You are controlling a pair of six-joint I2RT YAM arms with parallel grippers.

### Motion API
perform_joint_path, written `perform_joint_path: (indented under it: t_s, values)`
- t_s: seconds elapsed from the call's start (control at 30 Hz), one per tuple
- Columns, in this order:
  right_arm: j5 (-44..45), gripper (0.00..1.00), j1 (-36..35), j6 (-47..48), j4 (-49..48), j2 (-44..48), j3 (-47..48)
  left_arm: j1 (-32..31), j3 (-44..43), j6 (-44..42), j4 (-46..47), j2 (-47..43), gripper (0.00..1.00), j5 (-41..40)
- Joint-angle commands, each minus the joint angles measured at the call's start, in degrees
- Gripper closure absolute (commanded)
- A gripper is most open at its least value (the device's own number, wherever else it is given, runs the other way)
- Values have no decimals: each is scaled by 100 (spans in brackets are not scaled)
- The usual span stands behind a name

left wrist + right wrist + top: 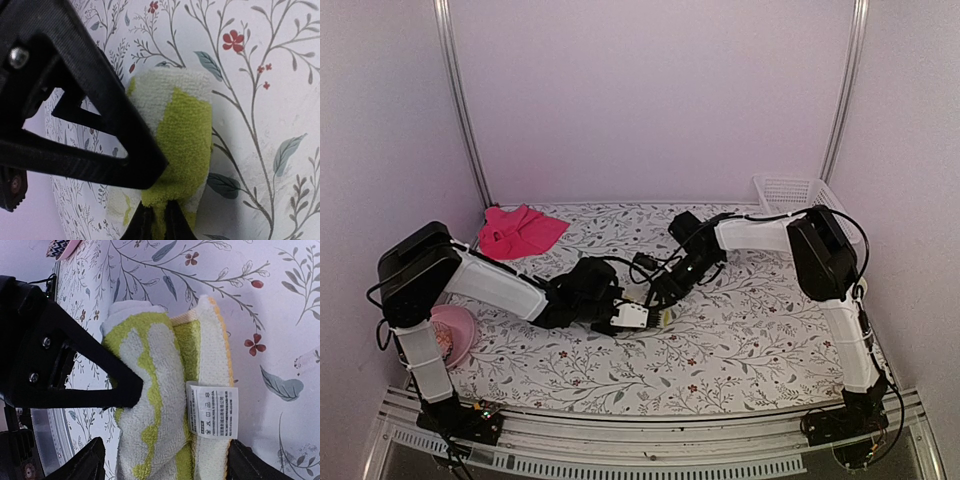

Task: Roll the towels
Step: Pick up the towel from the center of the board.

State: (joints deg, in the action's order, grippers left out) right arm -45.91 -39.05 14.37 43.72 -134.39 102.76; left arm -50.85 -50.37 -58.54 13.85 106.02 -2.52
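Note:
The yellow-green towel [155,390] lies rolled up on the flowered table, a white care label [212,410] on its outer fold. In the top view this towel [638,318] sits mid-table between both arms. My left gripper [159,222] is shut, pinching the end of the roll [182,125]. My right gripper [167,462] stands open, one finger on each side of the roll, with a gap on the left side. The pink towel [520,232] lies crumpled and unrolled at the back left, away from both grippers.
A pink bowl [458,335] sits at the table's left edge beside the left arm. A white slotted basket [798,193] stands at the back right corner. The flowered table cover [750,330] shows bare on the right half.

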Motion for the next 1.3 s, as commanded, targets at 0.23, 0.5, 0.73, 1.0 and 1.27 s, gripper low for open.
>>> perform_joint_path:
  t_s: [0.23, 0.5, 0.73, 1.0, 1.27]
  values:
    - [-90, 49, -93, 22, 687, -684, 552, -51, -166, -69, -453, 254, 90, 5]
    - [-147, 79, -87, 65, 827, -747, 596, -48, -184, -5, -376, 136, 86, -66]
    - [-215, 98, -2, -16, 586, -488, 543, -15, -188, 240, -522, -606, 40, 113]
    - [-224, 98, 379, -380, -236, 482, -137, 506, -304, 595, -1870, -1744, 3, 1181]
    - [246, 98, 1362, -963, -980, 1796, -839, 1544, 167, 961, -2466, -2373, 3, 2061]
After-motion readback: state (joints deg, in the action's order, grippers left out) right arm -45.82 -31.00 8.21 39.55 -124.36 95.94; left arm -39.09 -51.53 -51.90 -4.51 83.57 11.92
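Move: The rolled green-and-white towel sits between both hands, just off the table. Its middle is about 3 cm to the right hand's left, 1 cm back and 1 cm lower, with the open fingers already around its right end; the left hand already pinches it, the middle about 2 cm to that hand's right. From the right hand, the pink towel lies about 22 cm ahead and 33 cm left, the white basket some 27 cm ahead and 42 cm right. Sinking about 1 cm, the right hand closes its wide-open fingers on the towel roll's right end; only then does the left hand open wide, let go and rise nearly 12 cm, veering left late. Gripping the roll, the right hand finally lifts while drawing right and forward, roughly 5 cm each way, turning slightly clockwise. ##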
